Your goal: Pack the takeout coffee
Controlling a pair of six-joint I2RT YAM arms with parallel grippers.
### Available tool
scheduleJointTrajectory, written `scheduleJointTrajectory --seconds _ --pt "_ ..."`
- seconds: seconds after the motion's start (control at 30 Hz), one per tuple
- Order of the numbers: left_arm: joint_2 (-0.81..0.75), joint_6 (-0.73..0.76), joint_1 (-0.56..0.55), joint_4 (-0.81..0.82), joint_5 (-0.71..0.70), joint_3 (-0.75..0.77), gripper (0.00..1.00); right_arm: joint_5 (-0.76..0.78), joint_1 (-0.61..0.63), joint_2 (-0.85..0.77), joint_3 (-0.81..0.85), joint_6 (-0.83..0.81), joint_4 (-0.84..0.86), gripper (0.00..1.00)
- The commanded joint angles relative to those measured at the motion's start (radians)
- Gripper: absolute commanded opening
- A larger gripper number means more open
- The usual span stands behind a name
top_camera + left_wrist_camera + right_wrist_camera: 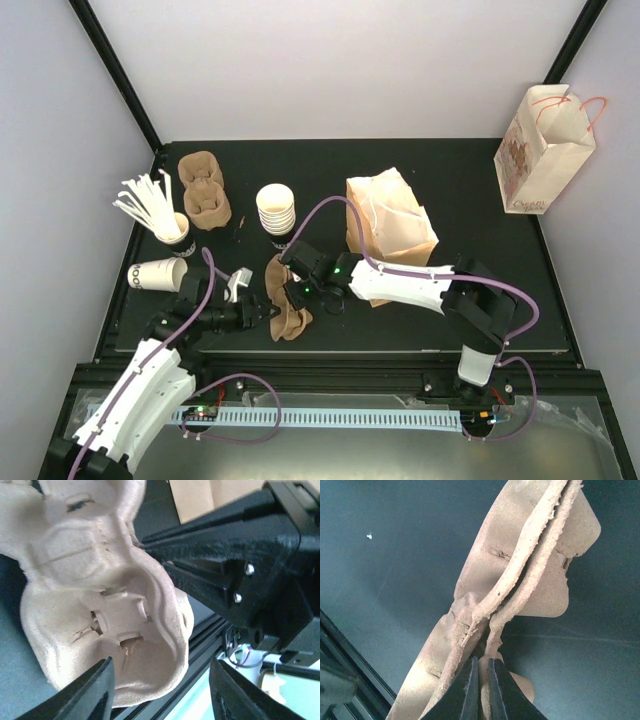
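A stack of white paper takeout coffee cups (pixel 276 209) stands at the back centre, and another cup (pixel 158 273) lies on its side at the left. A brown pulp cup carrier (pixel 287 318) is held up between the arms. My right gripper (pixel 482 664) is shut on the carrier's (pixel 530 575) thin rim, and in the top view it (pixel 297 291) reaches in from the right. My left gripper (pixel 161 692) is open, one finger on each side of the carrier's (pixel 100 585) near cup well, touching nothing. From above it (pixel 262 312) sits just left of the carrier.
A cup of white stirrers (pixel 170 225) and a pile of brown carriers (pixel 205 190) stand at the back left. A brown paper bag (pixel 392 218) stands right of centre. A printed white bag (pixel 545 150) stands past the mat's far right corner.
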Motion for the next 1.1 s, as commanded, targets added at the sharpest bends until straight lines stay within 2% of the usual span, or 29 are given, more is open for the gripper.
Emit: scheduleJointTrajectory --seconds 0.0,0.13,0.23,0.43,0.57,0.67,0.73,0.8,0.9,0.97,1.07 --pt "-0.037 -0.013 0.002 -0.006 -0.078 0.038 0.58 0.043 0.016 -0.054 -0.024 -0.021 -0.032 0.08" --pt "-0.048 0.007 0.006 0.022 -0.157 0.053 0.59 0.044 0.026 -0.092 -0.048 -0.043 -0.005 0.08" --pt "-0.043 0.011 0.012 0.081 -0.14 0.04 0.59 0.026 0.027 -0.113 -0.057 -0.061 0.002 0.08" --pt "-0.133 -0.03 0.011 0.18 -0.206 0.001 0.6 0.03 0.027 -0.174 -0.062 -0.093 -0.06 0.08" --pt "-0.181 -0.136 0.008 0.368 -0.18 -0.077 0.63 0.044 0.027 -0.234 -0.1 -0.105 -0.09 0.08" --pt "-0.18 -0.143 0.005 0.458 -0.163 -0.104 0.65 0.041 0.027 -0.27 -0.127 -0.106 -0.104 0.08" --pt "-0.17 -0.117 0.004 0.475 -0.17 -0.097 0.68 0.038 0.026 -0.291 -0.14 -0.108 -0.111 0.08" --pt "-0.151 -0.088 0.001 0.498 -0.175 -0.089 0.8 0.041 0.026 -0.309 -0.147 -0.116 -0.129 0.08" --pt "-0.107 -0.033 -0.008 0.532 -0.174 -0.07 0.89 0.045 0.022 -0.322 -0.138 -0.14 -0.165 0.08" --pt "-0.088 0.008 -0.018 0.548 -0.178 -0.054 0.93 0.045 0.018 -0.321 -0.12 -0.153 -0.197 0.08" --pt "-0.104 0.075 -0.042 0.561 -0.2 -0.045 0.93 0.047 0.015 -0.318 -0.094 -0.166 -0.235 0.08"
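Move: The right hand already has the cup carrier pinched by its pressed-together rims, its middle about 1 cm left, 1 cm back and 2 cm below the fingers. The paper bag stands some 12 cm ahead and 23 cm right of that hand, the cup stack 16 cm ahead and 3 cm left. From the left hand, whose fingers are already parting at the carrier, its middle lies about 4 cm right and 3 cm ahead. Keeping its pinch on the cup carrier, the right hand draws it away from the left fingers, about 6 cm right, some 4 cm up and a little back. The left hand comes free of the carrier, going about 6 cm forward towards the cup stack's side and 5 cm up, its wrist rolling some 25 degrees so the fingers swing forward while they spread nearly fully. ##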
